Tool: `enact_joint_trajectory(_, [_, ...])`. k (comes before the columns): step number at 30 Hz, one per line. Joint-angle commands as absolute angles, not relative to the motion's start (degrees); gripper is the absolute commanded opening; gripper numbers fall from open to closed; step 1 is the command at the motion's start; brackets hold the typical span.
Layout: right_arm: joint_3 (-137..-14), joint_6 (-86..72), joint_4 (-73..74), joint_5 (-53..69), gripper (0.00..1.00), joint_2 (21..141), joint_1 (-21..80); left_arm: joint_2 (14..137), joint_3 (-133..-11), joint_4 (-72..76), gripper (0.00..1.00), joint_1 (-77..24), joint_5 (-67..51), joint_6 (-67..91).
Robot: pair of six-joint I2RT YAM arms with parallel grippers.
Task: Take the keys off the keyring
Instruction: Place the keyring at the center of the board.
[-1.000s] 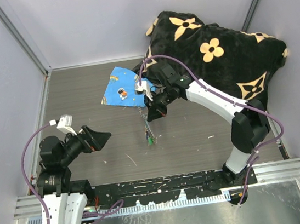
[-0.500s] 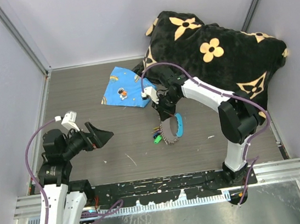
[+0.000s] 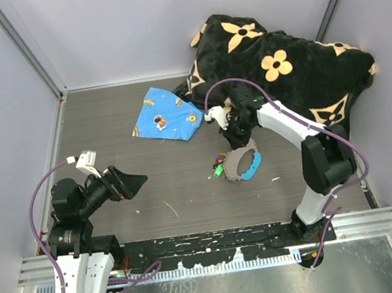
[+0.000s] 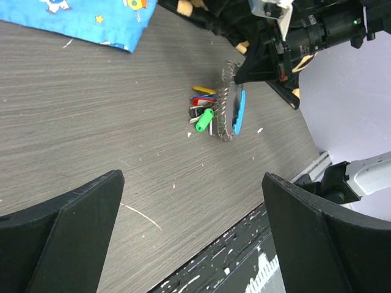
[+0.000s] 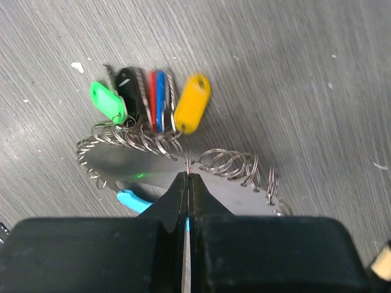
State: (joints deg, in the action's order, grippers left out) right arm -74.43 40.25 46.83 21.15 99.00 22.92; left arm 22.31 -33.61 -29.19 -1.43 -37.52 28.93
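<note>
The keyring point(image 3: 240, 164) is a loop strung with many small wire rings and carries a light-blue curved piece point(image 3: 255, 164). My right gripper point(image 3: 237, 141) is shut on one thin ring at the loop's top point(image 5: 188, 176). The keys point(image 3: 220, 166) fan out to the loop's left, touching the table. In the right wrist view their heads are green point(image 5: 109, 101), black, red, blue and yellow point(image 5: 192, 104). My left gripper point(image 3: 132, 180) hovers open well to the left, with nothing between its fingers point(image 4: 61, 244). The left wrist view shows the keyring point(image 4: 227, 116) standing edge-on under the right gripper point(image 4: 253, 61).
A blue printed cloth point(image 3: 165, 114) lies at the back centre. A black blanket with tan flowers point(image 3: 279, 63) fills the back right corner, just behind the right arm. Grey walls close in the table, and a metal rail point(image 3: 209, 242) runs along the near edge.
My right gripper has carried the keyring from beside the blue cloth to the right and down, so the keys now touch the table. The left arm only shifted slightly.
</note>
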Motion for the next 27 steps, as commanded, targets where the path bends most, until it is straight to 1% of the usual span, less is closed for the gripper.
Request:
enact_joint_trajectory(1, [-72.5, 39.0, 40.8, 25.7, 0.12, 89.2, 20.5, 20.1, -33.6, -22.0, 0.98, -1.5, -37.7, 31.9])
enact_joint_trajectory(2, [-71.7, 37.6, 39.2, 27.4, 0.23, 87.8, 19.4, 20.2, -32.5, -18.8, 0.98, -1.5, -37.6, 35.6])
enact_joint_trajectory(3, [-70.7, 36.4, 37.6, 30.0, 0.38, 86.3, 18.0, 20.8, -30.9, -14.2, 0.99, -1.5, -37.8, 39.8])
enact_joint_trajectory(4, [-69.3, 34.9, 35.6, 32.8, 0.59, 84.4, 16.6, 22.0, -29.5, -8.4, 0.99, -1.6, -38.7, 44.3])
enact_joint_trajectory(5, [-67.8, 32.8, 33.2, 36.4, 0.74, 82.4, 14.8, 23.9, -28.6, -2.6, 0.98, -2.0, -40.2, 48.2])
enact_joint_trajectory(6, [-66.1, 31.3, 31.2, 42.2, 0.83, 80.1, 12.9, 26.0, -28.5, 2.2, 0.99, -2.8, -41.3, 50.7])
enact_joint_trajectory(7, [-64.9, 29.9, 29.6, 46.4, 0.9, 78.5, 11.0, 28.1, -29.6, 4.5, 0.99, -4.6, -41.5, 50.6])
enact_joint_trajectory(8, [-63.7, 28.3, 28.1, 50.1, 0.97, 77.3, 9.0, 30.0, -31.9, 3.5, 0.98, -7.2, -40.1, 47.6])
enact_joint_trajectory(9, [-62.6, 27.4, 26.7, 53.4, 1.0, 76.1, 7.2, 31.8, -34.6, 0.3, 0.98, -10.3, -37.6, 43.7])
enact_joint_trajectory(11, [-60.9, 27.0, 25.2, 56.7, 1.0, 74.4, 3.9, 35.7, -39.0, -5.0, 0.98, -17.3, -30.6, 35.7])
enact_joint_trajectory(13, [-60.8, 26.7, 25.1, 57.3, 1.0, 73.1, 1.5, 39.3, -42.1, -7.8, 0.98, -22.9, -26.0, 31.2])
enact_joint_trajectory(16, [-60.9, 26.3, 24.7, 55.2, 1.0, 69.9, -0.4, 43.3, -46.0, -12.1, 0.98, -28.5, -21.8, 28.0])
enact_joint_trajectory(19, [-62.4, 25.0, 24.6, 49.8, 1.0, 66.0, -0.7, 44.0, -47.4, -13.3, 0.98, -30.9, -19.8, 27.4])
enact_joint_trajectory(23, [-66.0, 22.1, 24.0, 44.3, 1.0, 62.7, -0.7, 41.6, -45.2, -8.7, 0.98, -30.9, -18.7, 31.6])
enact_joint_trajectory(25, [-67.8, 19.1, 22.0, 38.8, 1.0, 61.6, -0.7, 40.1, -44.6, -7.3, 0.98, -30.9, -18.0, 33.4])
enact_joint_trajectory(27, [-68.8, 12.2, 18.5, 31.1, 1.0, 61.2, -0.7, 38.9, -45.2, -7.6, 0.98, -31.0, -17.8, 33.7])
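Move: The right gripper still pinches the keyring by its toothed edge, with the plate tilted; the keyring's middle lies about 4 cm back, 1 cm right and 4 cm below this hand. The keys fan out some 4 cm back, 6 cm left and 5 cm below it; the blue cloth is roughly 13 cm ahead, 20 cm left and 6 cm lower. From the left hand, the keyring is about 8 cm ahead, 31 cm right and 18 cm below. Open the right fingers fully to let go of the keyring, then draw that hand up about 20 cm and some 7 cm to the right, clear of the keyring, swinging its fingers from steeply down to forward-left. Meanwhile bring the open left gripper about 9 cm right, rising 6 cm and turning slightly clockwise, towards the keyring. ##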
